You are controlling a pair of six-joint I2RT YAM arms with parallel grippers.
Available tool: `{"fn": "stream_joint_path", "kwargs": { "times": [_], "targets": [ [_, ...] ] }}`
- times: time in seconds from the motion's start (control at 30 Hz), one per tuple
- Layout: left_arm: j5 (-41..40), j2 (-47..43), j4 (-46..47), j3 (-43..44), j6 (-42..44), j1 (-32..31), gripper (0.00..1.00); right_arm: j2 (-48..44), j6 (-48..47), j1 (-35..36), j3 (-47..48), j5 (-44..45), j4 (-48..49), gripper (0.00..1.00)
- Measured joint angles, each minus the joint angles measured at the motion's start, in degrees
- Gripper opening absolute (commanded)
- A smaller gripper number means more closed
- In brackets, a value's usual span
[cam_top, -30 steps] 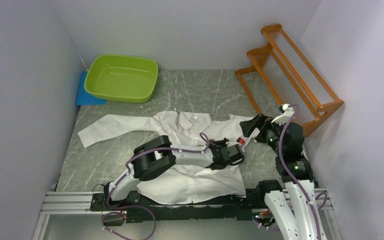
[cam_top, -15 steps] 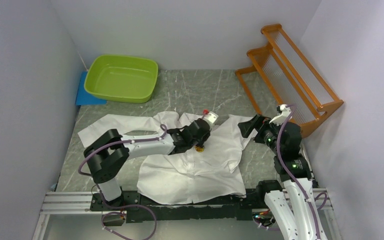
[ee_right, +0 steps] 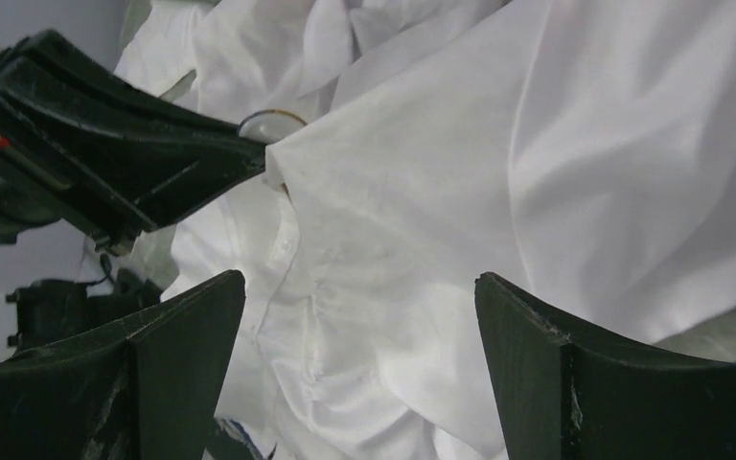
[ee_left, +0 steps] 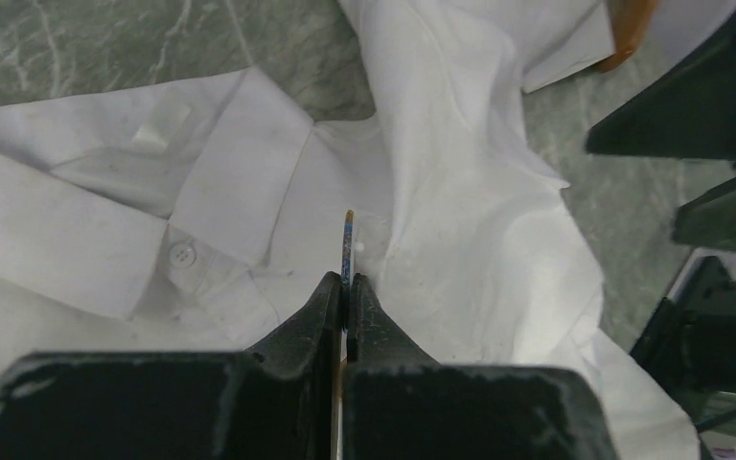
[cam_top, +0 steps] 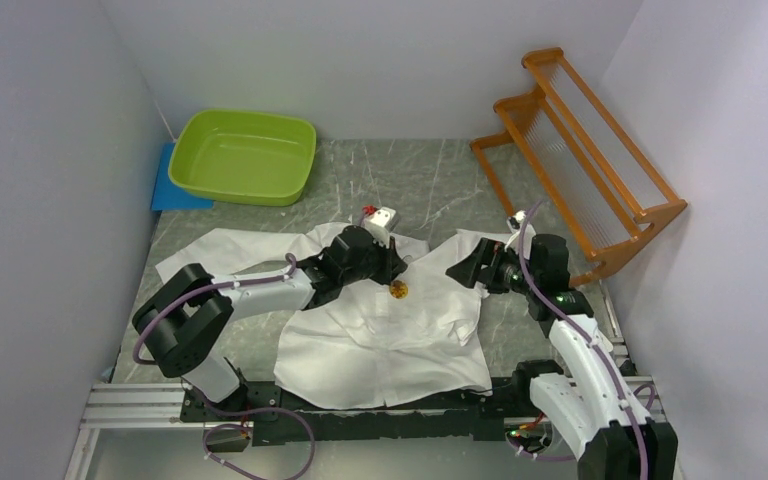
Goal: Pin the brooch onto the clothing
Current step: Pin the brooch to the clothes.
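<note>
The clothing, a white shirt [cam_top: 400, 340], lies spread on the grey table with its collar [ee_left: 240, 163] at the far end. My left gripper [cam_top: 388, 277] hovers over the chest just below the collar, shut on the brooch [cam_top: 398, 290], a small round golden piece. In the left wrist view the brooch [ee_left: 347, 235] shows edge-on, sticking out from the closed tips of the left gripper [ee_left: 346, 283]. My right gripper [cam_top: 465, 272] stands open low over the shirt's right side; in its wrist view the right gripper [ee_right: 359, 297] has only bunched fabric [ee_right: 537, 144] between its fingers, facing the brooch [ee_right: 270, 121].
A green basin [cam_top: 245, 155] sits at the back left on a blue mat [cam_top: 165, 190]. An orange wooden rack [cam_top: 580, 150] leans at the back right. White walls close in on both sides. A shirt button [ee_left: 183, 254] lies near the collar.
My left arm rose and turned near the collar, carrying the brooch. My right arm moved left and down toward the shirt, its jaws still wide.
</note>
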Motion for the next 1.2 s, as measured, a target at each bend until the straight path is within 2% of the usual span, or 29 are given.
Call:
{"fn": "stream_joint_path", "kwargs": {
  "times": [0.3,0.57,0.97,1.07,1.2],
  "targets": [
    [7.7,-1.0,7.1,-2.1,-2.6,3.2,0.03,6.1,-1.2,2.4,-0.5,-7.8,7.3,0.83],
    [12.1,-2.6,9.2,-2.6,-3.3,4.6,0.03,11.3,-4.2,9.4,1.0,-6.0,9.7,0.78],
    [16.6,-3.0,13.0,-2.8,-5.4,5.0,0.03,17.3,-6.8,15.8,5.9,0.5,10.2,0.45],
    [17.2,-3.0,14.2,-3.5,-6.2,5.3,0.03,17.9,-6.8,16.2,5.9,1.9,10.1,0.26],
    [18.0,-3.5,14.9,-4.6,-7.2,6.1,0.03,18.8,-6.9,16.5,6.1,3.6,9.7,0.23]
  ]
}}
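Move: Some 9 cm left of the right hand, 2 cm ahead and 4 cm below, is the raised fold of the clothes at the pin of the held brooch. The left hand, which already grips that brooch, has the fold about 2 cm to its right, 1 cm back and 1 cm below. The gold brooch on the shirt lies roughly 5 cm back, 1 cm left and 8 cm below the left hand; the collar is 6 cm ahead, 4 cm left and 10 cm below. Lifting the brooch about 5 cm, with the fold still hanging at its pin, the left hand keeps its grip and tilts by some 20 degrees. The right hand sweeps about 7 cm left towards the fold, swinging counter-clockwise, then eases a little forward and down, its fingers closing from wide open to a narrow gap astride the cloth beside the pin. ##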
